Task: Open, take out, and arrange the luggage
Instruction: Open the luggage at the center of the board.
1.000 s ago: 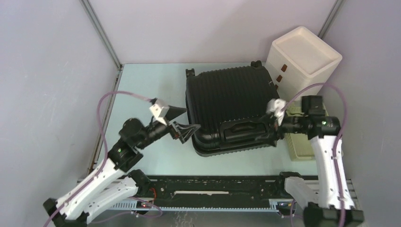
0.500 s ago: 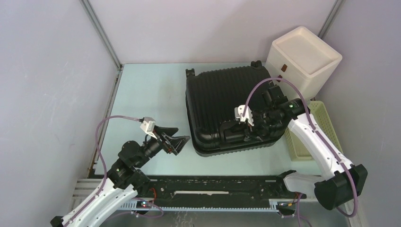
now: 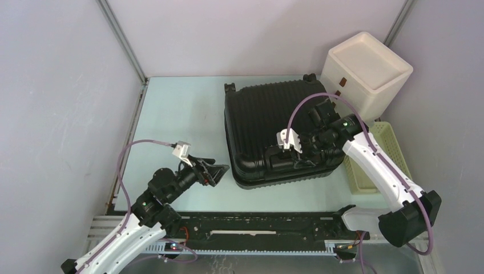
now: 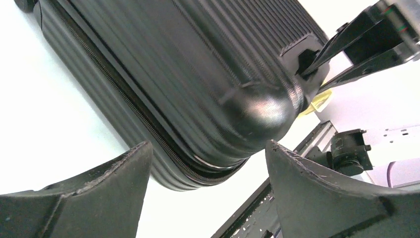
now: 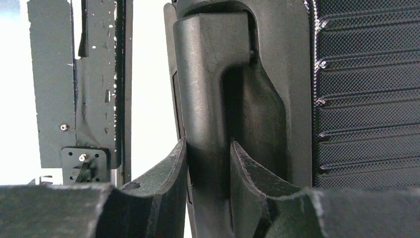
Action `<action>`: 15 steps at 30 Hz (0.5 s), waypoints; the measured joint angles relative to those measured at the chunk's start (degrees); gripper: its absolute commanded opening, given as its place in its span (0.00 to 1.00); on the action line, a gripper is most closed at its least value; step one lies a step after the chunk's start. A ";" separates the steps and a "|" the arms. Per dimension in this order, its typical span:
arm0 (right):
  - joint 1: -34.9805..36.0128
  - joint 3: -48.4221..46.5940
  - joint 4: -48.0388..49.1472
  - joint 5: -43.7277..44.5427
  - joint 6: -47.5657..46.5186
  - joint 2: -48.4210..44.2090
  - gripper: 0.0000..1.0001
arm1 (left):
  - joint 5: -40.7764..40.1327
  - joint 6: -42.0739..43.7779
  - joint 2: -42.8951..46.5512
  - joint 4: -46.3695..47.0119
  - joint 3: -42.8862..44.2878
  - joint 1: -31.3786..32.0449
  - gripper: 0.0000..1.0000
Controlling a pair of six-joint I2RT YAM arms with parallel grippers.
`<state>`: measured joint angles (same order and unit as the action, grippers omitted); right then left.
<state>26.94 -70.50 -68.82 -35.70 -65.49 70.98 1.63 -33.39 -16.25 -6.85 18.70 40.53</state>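
The luggage (image 3: pixel 268 117), a black ribbed hard-shell suitcase, lies flat and closed on the table, right of centre. My right gripper (image 3: pixel 297 157) reaches over its near edge. In the right wrist view the right gripper (image 5: pixel 208 144) is shut on the luggage's black handle (image 5: pixel 208 89), one finger pressed to each side of the bar. My left gripper (image 3: pixel 221 171) hovers open just left of the near-left corner. In the left wrist view the left gripper (image 4: pixel 208 144) frames that rounded corner of the luggage (image 4: pixel 198 64) and its zip seam, with nothing between the fingers.
A white three-drawer box (image 3: pixel 368 68) stands at the back right, touching the luggage's far right corner. A pale yellow slatted basket (image 3: pixel 379 151) sits along the right side. The black mounting rail (image 3: pixel 257 220) runs along the near table edge. Grey walls close in left and right.
My right arm swung in from the luggage's right side to the near handle and closed on it. My left arm drew back toward the near left, its jaws narrowing slightly.
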 measured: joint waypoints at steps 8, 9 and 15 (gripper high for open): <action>-1.03 -13.44 -8.26 -2.01 0.37 2.23 0.00 | 0.02 -2.67 -1.42 0.33 -3.04 0.00 0.59; -1.36 -15.37 -8.94 -2.38 0.42 2.62 0.00 | 0.00 -3.04 -1.62 0.35 -3.61 -0.02 0.51; -2.34 -21.90 -12.22 -3.43 0.59 6.29 0.00 | -0.35 -3.96 -3.61 0.35 -4.90 -0.02 0.32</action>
<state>24.60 -92.40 -81.03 -39.13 -64.90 77.28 1.28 -37.34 -19.86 -6.50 13.80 40.51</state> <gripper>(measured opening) 0.385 0.346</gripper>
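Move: My right fingers already grip the luggage handle, with the lid still shut; the yellow basket is some 23 cm to their right, 3 cm ahead and 14 cm lower. My left hand is empty and wide open. The zipper seam at the luggage's near left corner is about 6 cm to its right, a centimetre ahead and roughly 9 cm below. The handle is some 26 cm to that hand's right and 4 cm farther out, nearly level. Keeping my right fingers pinched on the handle, I pull the lid's near side up about 8 cm, easing slightly forward near the end. Meanwhile I sink my left hand about 5 cm beside the near left corner, towards the lower rim, tipping its fingers down some 10 degrees and closing them most of the way, with nothing between them. ##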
